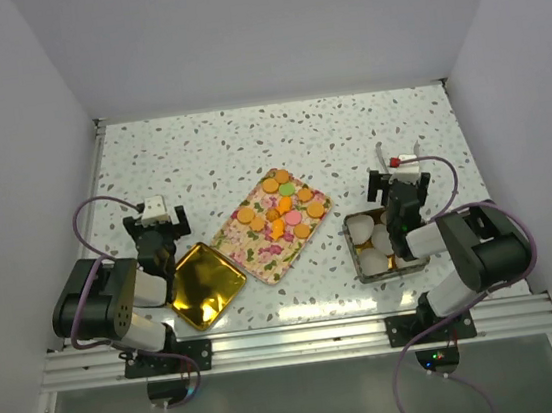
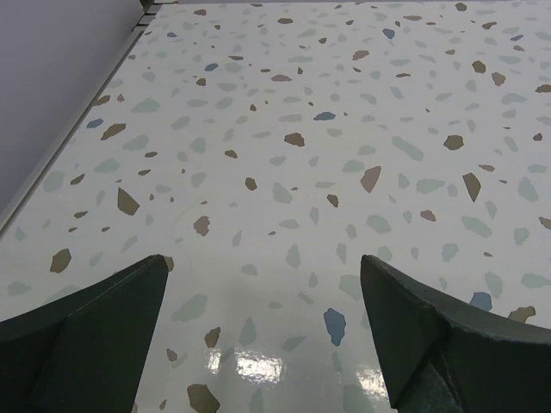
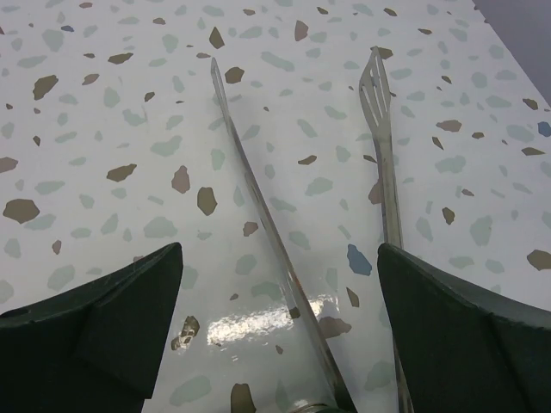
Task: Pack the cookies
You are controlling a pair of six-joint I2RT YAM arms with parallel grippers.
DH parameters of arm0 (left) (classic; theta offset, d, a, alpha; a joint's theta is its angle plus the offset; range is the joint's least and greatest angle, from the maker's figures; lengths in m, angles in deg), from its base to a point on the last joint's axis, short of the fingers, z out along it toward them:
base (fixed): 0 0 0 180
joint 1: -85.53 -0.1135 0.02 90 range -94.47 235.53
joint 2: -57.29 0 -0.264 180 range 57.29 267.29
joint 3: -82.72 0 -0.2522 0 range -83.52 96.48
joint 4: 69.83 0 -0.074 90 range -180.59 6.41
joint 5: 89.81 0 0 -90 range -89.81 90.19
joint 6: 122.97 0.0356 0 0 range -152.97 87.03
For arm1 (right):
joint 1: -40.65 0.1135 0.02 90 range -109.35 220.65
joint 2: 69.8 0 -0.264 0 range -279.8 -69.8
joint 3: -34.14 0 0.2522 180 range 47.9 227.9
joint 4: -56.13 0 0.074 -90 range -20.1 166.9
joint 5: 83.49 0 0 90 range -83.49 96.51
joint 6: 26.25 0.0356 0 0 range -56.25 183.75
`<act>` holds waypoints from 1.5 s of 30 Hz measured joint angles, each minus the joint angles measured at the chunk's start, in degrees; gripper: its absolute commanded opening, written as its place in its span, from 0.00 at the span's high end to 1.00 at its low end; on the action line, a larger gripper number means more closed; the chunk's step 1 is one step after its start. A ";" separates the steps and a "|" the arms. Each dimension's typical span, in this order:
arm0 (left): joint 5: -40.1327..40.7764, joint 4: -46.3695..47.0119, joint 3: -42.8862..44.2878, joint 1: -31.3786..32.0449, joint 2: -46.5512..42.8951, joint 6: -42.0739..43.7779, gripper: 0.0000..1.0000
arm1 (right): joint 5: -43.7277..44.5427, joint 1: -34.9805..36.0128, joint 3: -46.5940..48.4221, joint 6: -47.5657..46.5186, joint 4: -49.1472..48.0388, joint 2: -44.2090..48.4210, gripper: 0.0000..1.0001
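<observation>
The cookies, several small discs that are mostly orange with a green one and a pink one, lie on a floral tray at mid-table. My left gripper is left of the tray. It is open and empty over bare speckled table in the left wrist view. My right gripper is right of the tray. It is open in the right wrist view, its fingers standing either side of metal tongs that lean in the bun tin and point away from it.
An empty gold tin lies near my left arm's base. A metal tin holding white round buns sits by my right arm. The tongs reach toward the far side. White walls enclose the table.
</observation>
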 measured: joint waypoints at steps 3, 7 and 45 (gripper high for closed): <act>-0.02 0.02 0.00 -0.02 0.00 0.00 0.00 | 0.00 0.00 0.00 0.02 0.00 0.00 0.01; 0.00 0.02 0.00 -0.02 0.00 0.00 0.00 | -0.02 -0.13 0.00 0.02 0.00 0.00 0.01; -0.02 -72.30 44.00 12.22 -15.13 -25.66 0.00 | -1.66 -4.81 68.76 12.50 98.09 -3.19 0.01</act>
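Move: The open right hand hovers about 7 cm above the metal tongs, whose middle lies roughly 2 cm ahead and 3 cm to its right; the box of paper cups is centred some 12 cm back and 3 cm to its left. From the left hand, the leftmost cookie lies level, about 19 cm to the right and 7 cm below. The cookie tray's middle is about 25 cm right and 4 cm back of that hand, the gold tray 7 cm right and 15 cm back, both 7 cm down. The open right hand lifts steeply off its low hover over the tongs, by about 28 cm, then sinks back through roughly half of that while easing some 5 cm forward, its fingers first lifting, then tipping well down towards the table. The left hand starts later and, also wide open, sweeps up and forward, then swings about 11 cm right to close the sideways gap to the cookie tray, drawing back and down a little at the end and rolling some 20 degrees with its left side dropping, still high above the table and touching nothing. ##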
